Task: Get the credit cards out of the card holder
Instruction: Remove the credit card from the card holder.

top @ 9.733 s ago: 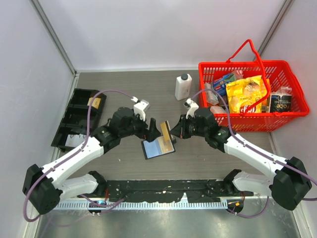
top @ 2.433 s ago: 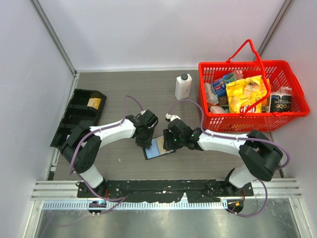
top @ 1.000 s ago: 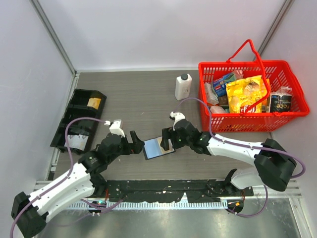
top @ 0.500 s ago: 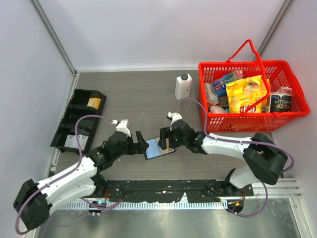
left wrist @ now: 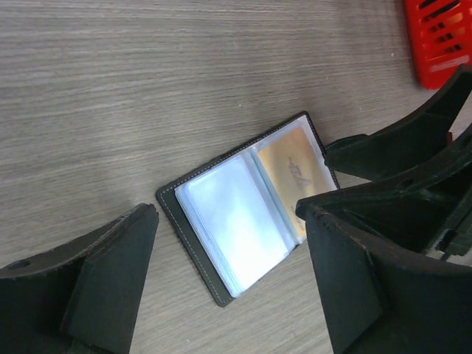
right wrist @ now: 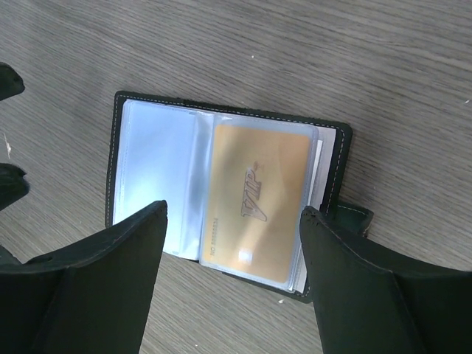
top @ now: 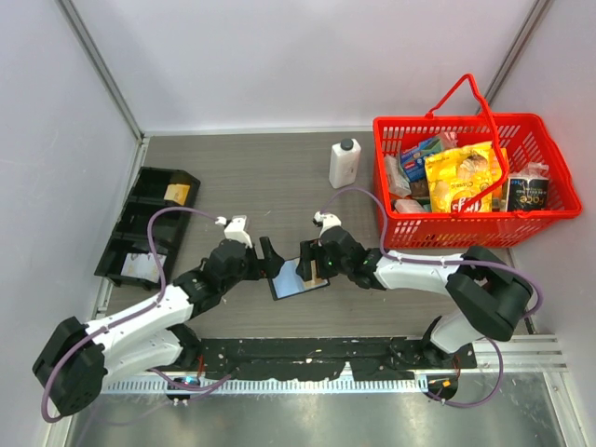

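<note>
The black card holder (top: 276, 292) lies open and flat on the table between my two arms. A yellowish-orange credit card (right wrist: 258, 203) marked VIP sits in the sleeve of its right half, next to the snap tab (right wrist: 355, 218). The left half shows pale blue clear sleeves (left wrist: 232, 217); what they hold I cannot tell. My left gripper (top: 269, 260) hovers open at the holder's left edge, its fingers (left wrist: 103, 284) straddling the holder (left wrist: 193, 247). My right gripper (top: 311, 264) hangs open over the right half, with nothing between its fingertips (right wrist: 133, 258).
A red shopping basket (top: 456, 228) full of packets stands at the back right. A white bottle (top: 344, 163) stands just left of it. A black compartment tray (top: 116, 251) lies along the left wall. Grey walls close in the left, back and right.
My left arm has lowered its gripper at the holder's left edge. The right gripper has shifted slightly over the right half. The holder's right half has been folded down flat.
</note>
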`<state>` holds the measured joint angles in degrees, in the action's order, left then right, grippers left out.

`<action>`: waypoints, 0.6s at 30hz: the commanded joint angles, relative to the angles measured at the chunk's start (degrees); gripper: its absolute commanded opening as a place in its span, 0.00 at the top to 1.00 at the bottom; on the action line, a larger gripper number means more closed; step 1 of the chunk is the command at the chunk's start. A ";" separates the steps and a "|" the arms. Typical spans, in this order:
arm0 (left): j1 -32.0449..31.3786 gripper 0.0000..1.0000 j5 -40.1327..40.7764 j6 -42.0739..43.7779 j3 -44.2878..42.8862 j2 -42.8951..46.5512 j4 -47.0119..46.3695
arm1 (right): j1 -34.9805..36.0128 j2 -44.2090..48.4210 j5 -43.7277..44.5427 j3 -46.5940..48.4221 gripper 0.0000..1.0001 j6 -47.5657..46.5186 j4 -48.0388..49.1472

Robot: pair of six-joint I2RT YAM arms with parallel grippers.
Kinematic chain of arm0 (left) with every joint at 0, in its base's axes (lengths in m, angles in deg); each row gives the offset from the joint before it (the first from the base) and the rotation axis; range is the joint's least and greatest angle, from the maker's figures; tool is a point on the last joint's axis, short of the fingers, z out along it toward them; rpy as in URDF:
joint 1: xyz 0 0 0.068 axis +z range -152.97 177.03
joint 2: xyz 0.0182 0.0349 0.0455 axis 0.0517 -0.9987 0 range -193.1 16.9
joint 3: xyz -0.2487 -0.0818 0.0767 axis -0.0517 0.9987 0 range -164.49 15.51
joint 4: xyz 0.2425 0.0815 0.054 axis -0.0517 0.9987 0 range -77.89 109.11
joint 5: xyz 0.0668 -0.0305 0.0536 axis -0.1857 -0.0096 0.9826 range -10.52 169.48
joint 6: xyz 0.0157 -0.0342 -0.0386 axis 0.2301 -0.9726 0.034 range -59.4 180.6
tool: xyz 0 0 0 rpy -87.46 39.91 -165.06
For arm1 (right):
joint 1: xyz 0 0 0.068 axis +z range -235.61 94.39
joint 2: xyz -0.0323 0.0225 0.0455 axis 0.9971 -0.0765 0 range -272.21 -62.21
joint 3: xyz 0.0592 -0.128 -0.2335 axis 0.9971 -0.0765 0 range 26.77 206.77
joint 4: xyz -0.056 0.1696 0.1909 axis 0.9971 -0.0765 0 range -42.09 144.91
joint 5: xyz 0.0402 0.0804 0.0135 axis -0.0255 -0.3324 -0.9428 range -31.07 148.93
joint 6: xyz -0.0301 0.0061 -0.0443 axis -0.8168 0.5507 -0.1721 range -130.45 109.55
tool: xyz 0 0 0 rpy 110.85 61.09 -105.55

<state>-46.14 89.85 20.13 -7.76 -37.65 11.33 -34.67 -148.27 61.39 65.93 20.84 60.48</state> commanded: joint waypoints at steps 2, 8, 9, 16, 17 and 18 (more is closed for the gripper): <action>-0.24 0.25 2.72 -0.57 -0.64 -4.42 -5.64 | 0.21 -0.95 0.88 -0.75 0.23 1.84 3.58; -0.33 0.30 2.73 -1.89 -0.90 -8.03 -8.18 | 0.21 -1.30 1.85 -1.36 0.24 2.11 3.32; -0.33 0.31 2.64 -2.33 -0.99 -8.47 -8.54 | 0.30 -1.39 1.59 -1.28 0.24 2.11 3.23; -0.85 0.49 2.28 -5.06 -1.43 -13.74 -10.91 | 0.21 -1.48 0.35 -1.10 0.24 1.85 3.14; -1.03 0.53 2.29 -5.49 -1.34 -14.18 -11.00 | 0.21 -1.39 0.18 -1.01 0.24 1.93 3.05; -1.12 0.58 2.20 -5.85 -1.17 -14.80 -11.18 | 0.21 -1.48 -0.08 -1.01 0.24 1.93 3.05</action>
<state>-46.65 90.99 16.35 -7.78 -50.76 4.03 -34.67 -149.25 61.63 65.01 22.26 61.79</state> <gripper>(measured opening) 0.483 0.763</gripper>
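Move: The left hand is up over the left edge of the open card holder. The holder's pale left pocket lies about 2 cm to its right, 1 cm ahead and 5 cm below; the gold credit card in the other pocket is some 7 cm farther right and 2 cm farther out than that pocket. From the right hand the card is about 1 cm ahead, 1 cm right and 2 cm below, with the black tab some 5 cm to the card's right. Downward goes the left hand, about 4 cm with only a slight drift forward and right, onto the left pocket of the card holder, its fingers closing from nearly wide to about half open and tipping some 5 degrees farther down. It ends close above the holder's left edge; contact can't be made out. The right hand settles under 1 cm and then stays over the card, fingers still apart. ##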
